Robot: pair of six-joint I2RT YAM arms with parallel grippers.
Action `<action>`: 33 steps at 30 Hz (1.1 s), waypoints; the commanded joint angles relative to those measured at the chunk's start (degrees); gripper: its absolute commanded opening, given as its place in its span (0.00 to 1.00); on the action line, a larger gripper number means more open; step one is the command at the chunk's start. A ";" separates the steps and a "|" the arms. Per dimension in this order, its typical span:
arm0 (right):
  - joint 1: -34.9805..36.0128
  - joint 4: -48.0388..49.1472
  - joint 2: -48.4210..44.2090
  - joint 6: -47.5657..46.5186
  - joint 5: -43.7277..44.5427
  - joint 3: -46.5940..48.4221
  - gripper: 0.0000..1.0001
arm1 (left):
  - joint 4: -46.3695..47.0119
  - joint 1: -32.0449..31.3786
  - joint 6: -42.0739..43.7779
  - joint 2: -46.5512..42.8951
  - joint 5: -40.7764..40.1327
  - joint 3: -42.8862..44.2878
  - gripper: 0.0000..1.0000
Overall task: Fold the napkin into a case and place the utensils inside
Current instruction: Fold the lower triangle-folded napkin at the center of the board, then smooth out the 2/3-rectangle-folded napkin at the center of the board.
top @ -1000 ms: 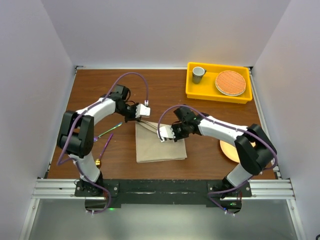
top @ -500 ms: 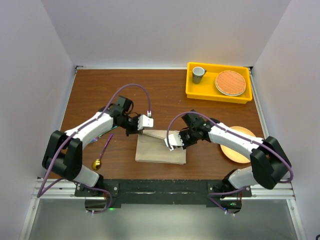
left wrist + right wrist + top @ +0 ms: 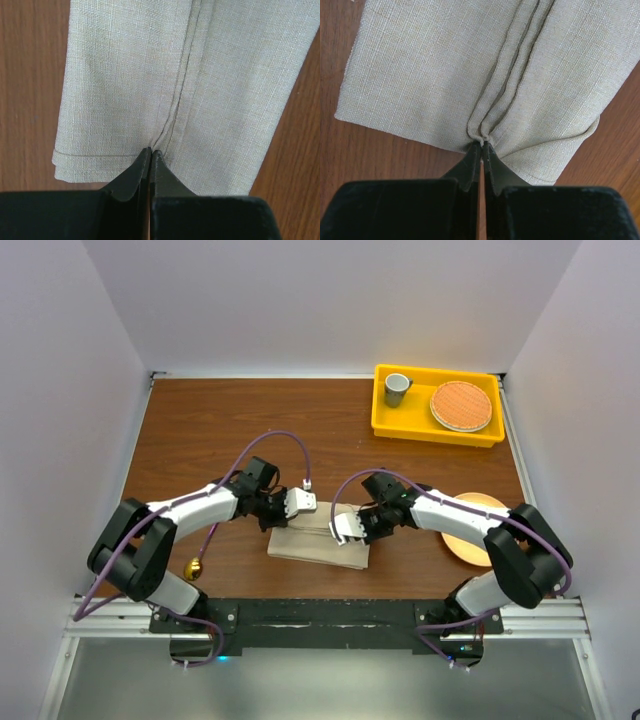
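Note:
The beige napkin point(image 3: 315, 549) lies as a broad folded rectangle near the table's front edge, its long side running left to right. My left gripper point(image 3: 296, 517) is at its left part, shut on a pinched ridge of cloth point(image 3: 172, 107); in the left wrist view that gripper point(image 3: 151, 151) is closed tight at the napkin's point(image 3: 115, 75) near end. My right gripper point(image 3: 348, 536) is shut on gathered pleats at the right end, as the right wrist view of the gripper point(image 3: 482, 144) and the napkin point(image 3: 430, 75) shows. One utensil, a spoon point(image 3: 193, 566) with a gold bowl, lies left of the napkin.
A yellow tray point(image 3: 480, 432) at the back right holds a grey cup point(image 3: 397, 388) and a round woven mat point(image 3: 461, 405). A peach plate point(image 3: 462, 543) sits partly under my right arm. The left arm stretches over the table left of the napkin.
Both grippers moved toward the front edge, drawing the napkin's far edge with them. The cloth is still a broad rectangle.

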 commanded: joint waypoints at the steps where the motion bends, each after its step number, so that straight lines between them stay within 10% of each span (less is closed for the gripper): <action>1: -0.33 1.65 0.42 3.17 -0.72 1.21 0.00 | 0.00 0.09 -0.27 0.43 -3.63 1.49 0.01; 9: -0.33 0.33 -2.04 5.20 -1.07 4.38 0.00 | -2.03 0.53 3.41 -3.53 -4.77 5.00 0.07; 18: -0.42 1.21 -0.82 5.55 -0.89 3.85 0.00 | -0.98 0.27 5.97 -3.18 1.29 2.81 0.46; 33: -0.33 1.21 -0.29 5.12 -0.46 3.67 0.00 | 0.79 -0.17 11.24 1.83 2.79 0.44 0.49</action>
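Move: The left gripper has its fingers shut on the left end of the napkin's folded flap edges; the right gripper has them shut on the right end. From the left hand, the napkin's near edge has its middle about 7 cm back and 6 cm to the right, on the table, and the spoon lies some 15 cm to the left and 3 cm back. From the right hand, the plate's middle is roughly 23 cm to the right, about level. Raise the left gripper off its pinch on the flap edges, about 2 cm up and 2 cm forward, opening the fingers to roughly half; then lower it about 2 cm, so that the open tips straddle the left end of the flap edges. Keep the right fingers shut on their end while easing that hand up, forward and left about 1 cm each way, then hold still. ##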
